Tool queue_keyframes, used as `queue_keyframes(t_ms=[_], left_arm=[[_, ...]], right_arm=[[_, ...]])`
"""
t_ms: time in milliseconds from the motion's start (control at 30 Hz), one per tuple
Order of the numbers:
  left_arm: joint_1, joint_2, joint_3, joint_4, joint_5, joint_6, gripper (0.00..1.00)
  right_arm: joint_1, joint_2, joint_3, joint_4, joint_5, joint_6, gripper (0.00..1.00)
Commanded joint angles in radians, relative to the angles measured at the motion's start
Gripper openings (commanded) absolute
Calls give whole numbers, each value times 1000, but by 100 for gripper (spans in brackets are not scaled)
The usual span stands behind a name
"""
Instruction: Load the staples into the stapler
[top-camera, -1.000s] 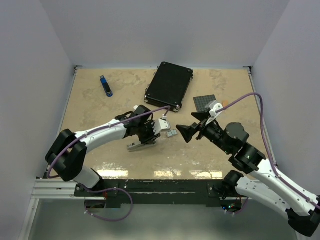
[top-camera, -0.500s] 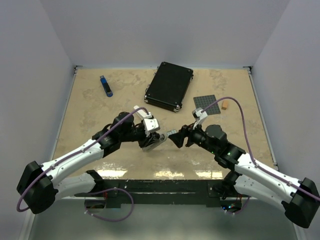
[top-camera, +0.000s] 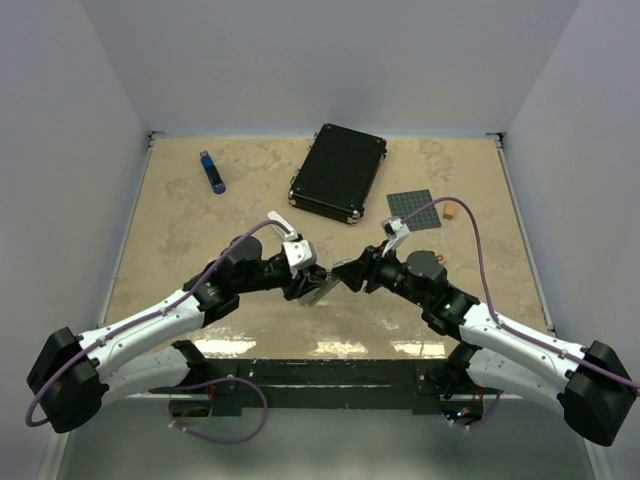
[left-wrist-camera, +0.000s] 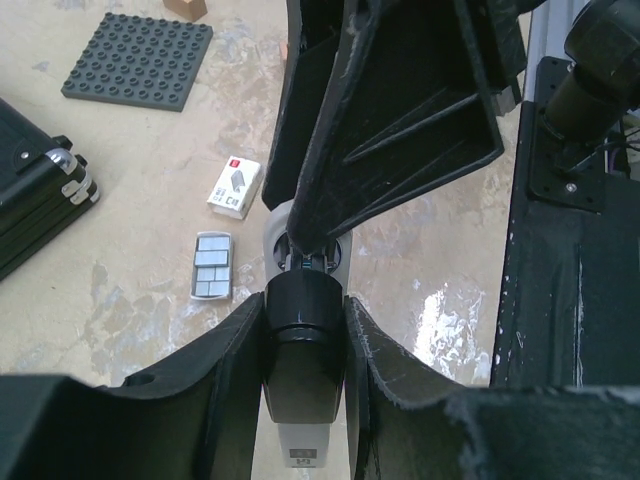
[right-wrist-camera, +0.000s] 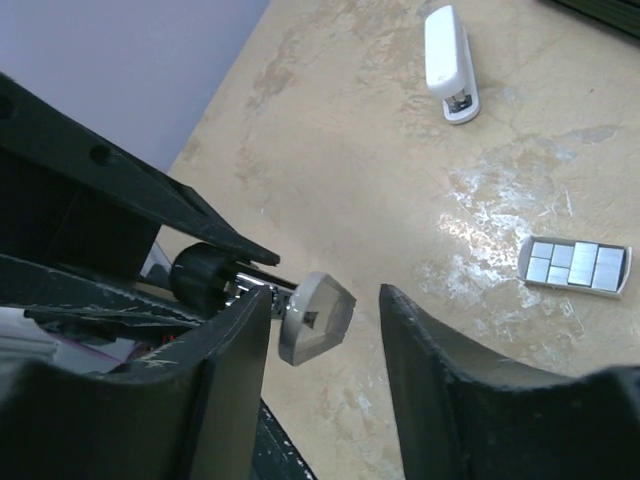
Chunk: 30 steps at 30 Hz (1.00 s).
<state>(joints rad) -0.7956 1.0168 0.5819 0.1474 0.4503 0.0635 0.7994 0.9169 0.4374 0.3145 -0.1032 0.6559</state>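
Note:
My left gripper (left-wrist-camera: 305, 305) is shut on the black body of the stapler (left-wrist-camera: 303, 350) and holds it off the table, near the front middle of the top view (top-camera: 308, 284). The stapler's grey end (right-wrist-camera: 315, 318) sits between the fingers of my right gripper (right-wrist-camera: 325, 300), which is open; there is a gap on its right side. The two grippers meet nose to nose, the right gripper (top-camera: 346, 274) just right of the left. The staples box (left-wrist-camera: 235, 188), white with a red mark, lies on the table. A small tray of grey staple strips (left-wrist-camera: 212, 265) lies beside it.
A black case (top-camera: 338, 172) lies at the back middle, with a blue item (top-camera: 211, 172) at the back left. A dark studded plate (top-camera: 412, 208) and an orange-brown cube (top-camera: 452, 211) are at the right. The black mounting rail (left-wrist-camera: 560, 250) runs along the near edge.
The left arm lifted the stapler off the table and carried it slightly right. The right gripper moved left to the stapler, and its jaws narrowed around the grey end.

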Motion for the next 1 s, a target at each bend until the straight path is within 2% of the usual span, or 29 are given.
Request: queue_keyframes(t_ms=[0,133,333,400,433,500,633,767,967], left_arm=[[-17,-49,1,195,-10,-45,0],[-22,-66,-5,234,-41,-56,0],[-42,-78,-27,302,-55,-57,0],[-44,-92,-25,308,-59,-56,0],[-44,-101,-34,317,-73,-56,0],[-44,-144,-51,333,-94,-56,0],[-44,-237,-85,368,-208,-56,0],[-44,-363,-155,448,-321,-125,0],[-40,-563,-229,477,-501,-163,0]], right_arm=[[4,-1,-12,43,34,44,46],[3,2,-22,6,69,65,35],[3,13,-2,-58,85,67,26],[3,16,7,-86,100,59,17],[3,13,11,-110,123,53,7],[3,-6,0,-111,144,65,0],[1,-41,-31,-103,175,99,0],[-15,-102,-92,-32,178,175,0],[-35,-283,-172,-9,269,284,0]])
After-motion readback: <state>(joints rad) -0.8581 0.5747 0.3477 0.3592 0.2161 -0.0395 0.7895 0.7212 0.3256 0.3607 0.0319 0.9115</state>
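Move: The left hand already holds the stapler by its black top. The stapler's pale free end lies about 4 cm to that hand's right and 1 cm ahead, and barely 1 cm left of the right hand, between its half-open fingers. From the right hand, the staple pack is on the table roughly 5 cm ahead, 2 cm right and 15 below; the white box is 6 ahead and 8 right, the white stapler some 15 ahead and 11 left. The right fingers close from half open and pinch the stapler's pale far end, that hand otherwise staying nearly in place while the left keeps its grip on the black top. Then the hands draw apart: the left goes up about 7 cm, left and a little back, its fingers tipping up some 20 degrees, while the right keeps its pinch and eases about 2 cm right and 3 cm up, its fingertips also tilting upward. ##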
